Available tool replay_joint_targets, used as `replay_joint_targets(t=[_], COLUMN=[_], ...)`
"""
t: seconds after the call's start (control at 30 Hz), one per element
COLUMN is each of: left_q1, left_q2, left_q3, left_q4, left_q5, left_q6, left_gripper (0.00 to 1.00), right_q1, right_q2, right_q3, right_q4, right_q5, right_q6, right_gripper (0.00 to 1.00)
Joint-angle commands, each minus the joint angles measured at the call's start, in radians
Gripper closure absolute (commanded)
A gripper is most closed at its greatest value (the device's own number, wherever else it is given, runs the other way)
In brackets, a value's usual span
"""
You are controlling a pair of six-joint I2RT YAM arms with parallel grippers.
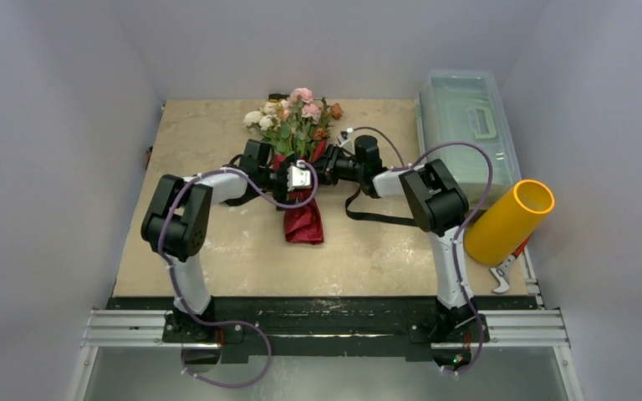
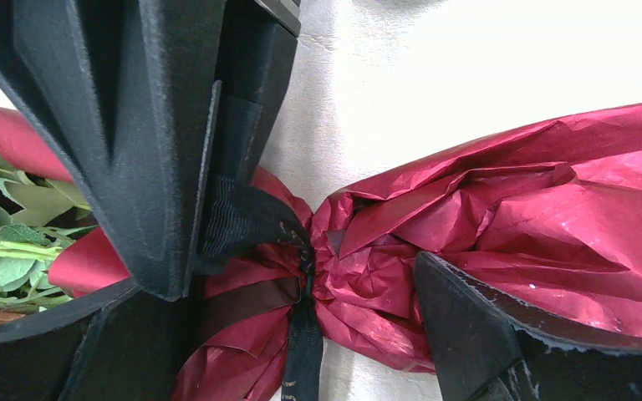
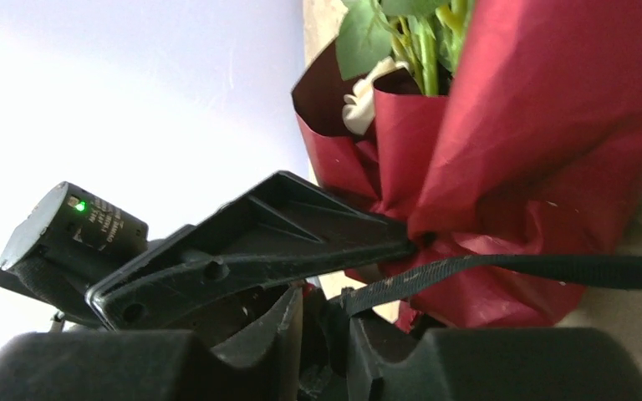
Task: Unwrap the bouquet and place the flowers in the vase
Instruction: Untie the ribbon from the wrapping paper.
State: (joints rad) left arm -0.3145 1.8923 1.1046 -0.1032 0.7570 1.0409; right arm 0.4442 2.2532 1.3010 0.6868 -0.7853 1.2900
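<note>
The bouquet (image 1: 303, 219) lies mid-table in crinkled maroon paper, with the flowers (image 1: 294, 115) pointing to the far side. A black ribbon (image 2: 305, 334) ties its waist. My left gripper (image 1: 301, 178) is open; its fingers (image 2: 485, 334) straddle the tied waist (image 2: 334, 267). My right gripper (image 1: 326, 170) comes in from the right, right beside the left one. In the right wrist view its jaws (image 3: 334, 296) stand almost together with the ribbon (image 3: 535, 266) running in between them. The yellow vase (image 1: 510, 219) stands upright at the table's right edge.
A clear plastic box with handle (image 1: 466, 117) sits at the back right. A loose ribbon tail (image 1: 376, 219) loops across the table under the right arm. A small white and red tool (image 1: 501, 274) lies below the vase. Grey walls enclose three sides.
</note>
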Motion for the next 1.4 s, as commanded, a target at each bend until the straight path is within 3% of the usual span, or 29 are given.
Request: replay_joint_targets(t=[0.0, 0.2, 0.67, 1.1, 1.17, 1.27, 1.37], left_q1=[-0.001, -0.001, -0.001, -0.003, -0.003, -0.003, -0.003], left_q2=[0.085, 0.119, 0.131, 0.154, 0.162, 0.159, 0.117], left_q3=[-0.031, 0.011, 0.003, 0.019, 0.029, 0.030, 0.023], left_q4=[-0.126, -0.172, -0.288, -0.281, -0.285, -0.287, -0.263], left_q5=[-0.116, -0.141, -0.220, -0.233, -0.235, -0.227, -0.187], left_q6=[0.053, 0.039, 0.169, 0.146, 0.139, 0.141, 0.107], left_gripper=[0.02, 0.04, 0.05, 0.06, 0.06, 0.06, 0.05], right_q1=[-0.004, -0.013, -0.043, -0.110, -0.127, -0.128, -0.112], right_q2=[-0.055, -0.135, -0.209, -0.290, -0.299, -0.295, -0.249], right_q3=[-0.001, -0.028, -0.006, -0.031, -0.031, 0.008, 0.032], right_q4=[0.080, 0.040, -0.008, -0.069, -0.139, -0.382, -0.449], right_q5=[-0.037, -0.049, -0.040, -0.044, -0.032, 0.044, 0.063], right_q6=[0.005, -0.056, -0.049, -0.075, -0.155, -0.374, -0.464], right_gripper=[0.81, 1.00, 1.00, 1.00, 1.00, 1.00, 1.00])
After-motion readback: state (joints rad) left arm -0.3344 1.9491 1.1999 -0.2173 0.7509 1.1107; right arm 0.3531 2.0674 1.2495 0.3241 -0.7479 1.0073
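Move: The black ribbon already lies between the right gripper's half-open fingertips, practically at the hand point. From there the knot round the paper neck sits about 3 cm back, 1 cm left and 4 cm lower; the flower heads are some 14 cm ahead and 6 cm left, the paper tail roughly 14 cm back and 5 cm left. From the left hand, the knot is about 1 cm to the right and 1 cm below, midway between its wide-open fingers. Shut the right fingers fully on the ribbon while lifting about 2 cm, then, keeping the pinch, draw it to the right, away from the knot, by some 5 cm, sinking a little and tipping the fingertips down about 10 degrees at the end. Keep the left gripper almost in place, wide open, its fingers still astride the paper neck. ##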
